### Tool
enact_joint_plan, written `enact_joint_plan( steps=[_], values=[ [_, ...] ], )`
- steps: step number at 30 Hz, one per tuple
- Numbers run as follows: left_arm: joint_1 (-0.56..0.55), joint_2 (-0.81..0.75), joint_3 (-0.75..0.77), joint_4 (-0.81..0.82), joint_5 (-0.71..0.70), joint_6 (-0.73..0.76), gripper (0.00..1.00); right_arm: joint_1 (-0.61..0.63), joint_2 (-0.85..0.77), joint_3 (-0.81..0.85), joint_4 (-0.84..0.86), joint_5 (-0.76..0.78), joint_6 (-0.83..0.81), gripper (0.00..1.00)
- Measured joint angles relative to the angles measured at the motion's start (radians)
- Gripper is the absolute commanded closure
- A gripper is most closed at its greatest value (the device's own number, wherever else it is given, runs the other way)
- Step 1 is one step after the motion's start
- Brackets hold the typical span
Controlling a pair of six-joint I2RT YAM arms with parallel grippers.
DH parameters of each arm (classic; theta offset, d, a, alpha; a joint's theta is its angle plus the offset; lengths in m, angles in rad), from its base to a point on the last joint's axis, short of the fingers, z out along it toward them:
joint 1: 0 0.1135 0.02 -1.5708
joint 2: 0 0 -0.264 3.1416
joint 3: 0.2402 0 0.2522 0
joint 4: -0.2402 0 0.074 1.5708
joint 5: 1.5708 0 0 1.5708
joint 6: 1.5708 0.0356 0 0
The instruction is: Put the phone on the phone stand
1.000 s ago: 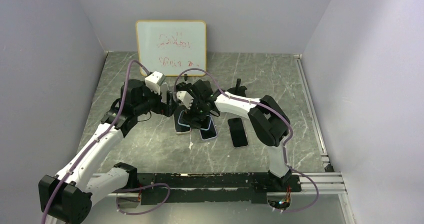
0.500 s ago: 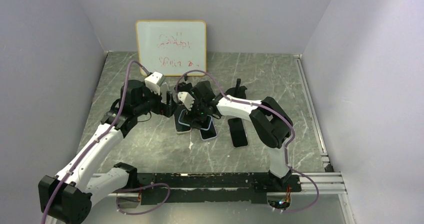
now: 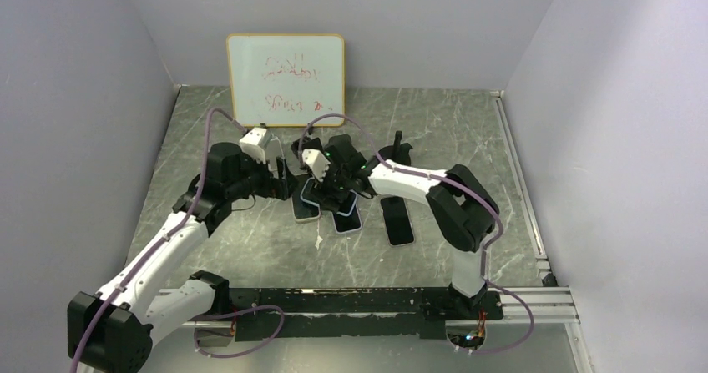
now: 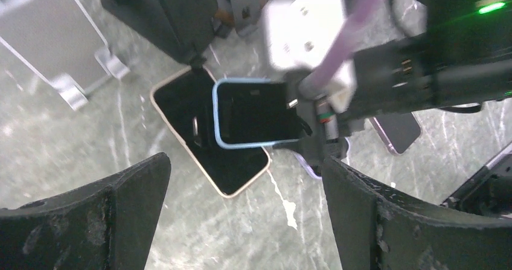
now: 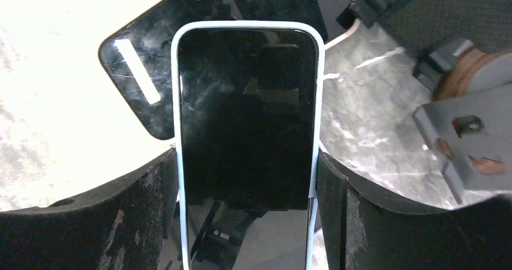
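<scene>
A phone [image 5: 247, 119] in a light-blue case lies lengthwise between my right gripper's [image 5: 247, 221] fingers, and both pads press its long edges. In the left wrist view this phone [image 4: 253, 113] hangs tilted above a gold-edged phone [image 4: 211, 155] lying flat on the table. My left gripper [image 4: 241, 209] hovers open just left of them, nothing between its fingers. A silver-grey phone stand [image 4: 48, 34] and a dark stand [image 4: 175, 16] sit behind the phones. A black stand [image 3: 399, 149] shows in the top view.
A purple-edged phone [image 3: 346, 221] and a dark phone [image 3: 398, 220] lie flat to the right of the held one. A whiteboard [image 3: 285, 79] leans on the back wall. The two arms' wrists crowd close together over the table's middle.
My right gripper's fingers have closed in on the light-blue phone and raised it off the gold-edged one. The left arm has edged slightly forward, still open.
</scene>
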Motion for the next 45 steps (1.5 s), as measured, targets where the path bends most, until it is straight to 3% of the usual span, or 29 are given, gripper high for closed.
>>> enact_joint_plan(
  steps=[6,12,22,23,24,26,36,41,45],
  values=[
    [0.000,-0.004,-0.148,0.097,0.000,-0.214,0.00,-0.006,-0.155,-0.060,0.071,0.002,0.039,0.38],
    [0.000,-0.104,-0.344,0.295,-0.002,-0.423,0.00,0.000,-0.282,-0.102,0.205,-0.013,0.095,0.37],
    [0.000,-0.285,-0.483,0.635,-0.061,-0.578,0.00,0.036,-0.300,-0.144,0.269,-0.038,0.142,0.37],
    [0.000,-0.289,-0.488,0.656,-0.063,-0.586,0.03,0.040,-0.300,-0.144,0.270,-0.040,0.143,0.37],
    [0.000,-0.284,-0.488,0.681,-0.064,-0.593,0.16,0.043,-0.300,-0.144,0.274,-0.042,0.145,0.37],
    [0.000,-0.258,-0.488,0.727,-0.062,-0.612,0.28,0.050,-0.300,-0.144,0.284,-0.048,0.148,0.37],
    [0.000,-0.171,-0.512,0.853,-0.050,-0.655,0.37,0.063,-0.300,-0.144,0.299,-0.061,0.150,0.37],
    [0.000,-0.171,-0.512,0.858,-0.053,-0.645,0.54,0.067,-0.300,-0.144,0.302,-0.068,0.150,0.37],
    [0.000,-0.147,-0.509,0.866,-0.055,-0.621,0.73,0.067,-0.300,-0.144,0.306,-0.071,0.150,0.37]
  ],
)
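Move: The light-blue-rimmed phone, already pinched in my right hand, lies about 10 cm to the right of my left hand, 2 cm ahead and some 15 below. From the left hand, the pale-rimmed phone sits about 4 cm right, 1 ahead and 17 down; the purple-rimmed one 15 right, 2 back. From my right hand, the left gripper is 10 cm left, 2 back and 15 higher; the black stand is 12 ahead, 5 left. I keep my right hand's pinch across the phone and raise it about 13 cm, tipping its free end up, then ease it left and slightly back towards my left hand. My left hand dips some 6 cm and comes back up by 8, rolling about 40 degrees so its right side rises, and its fingers close from wide open to roughly a third, one on each face of the phone's free end. ##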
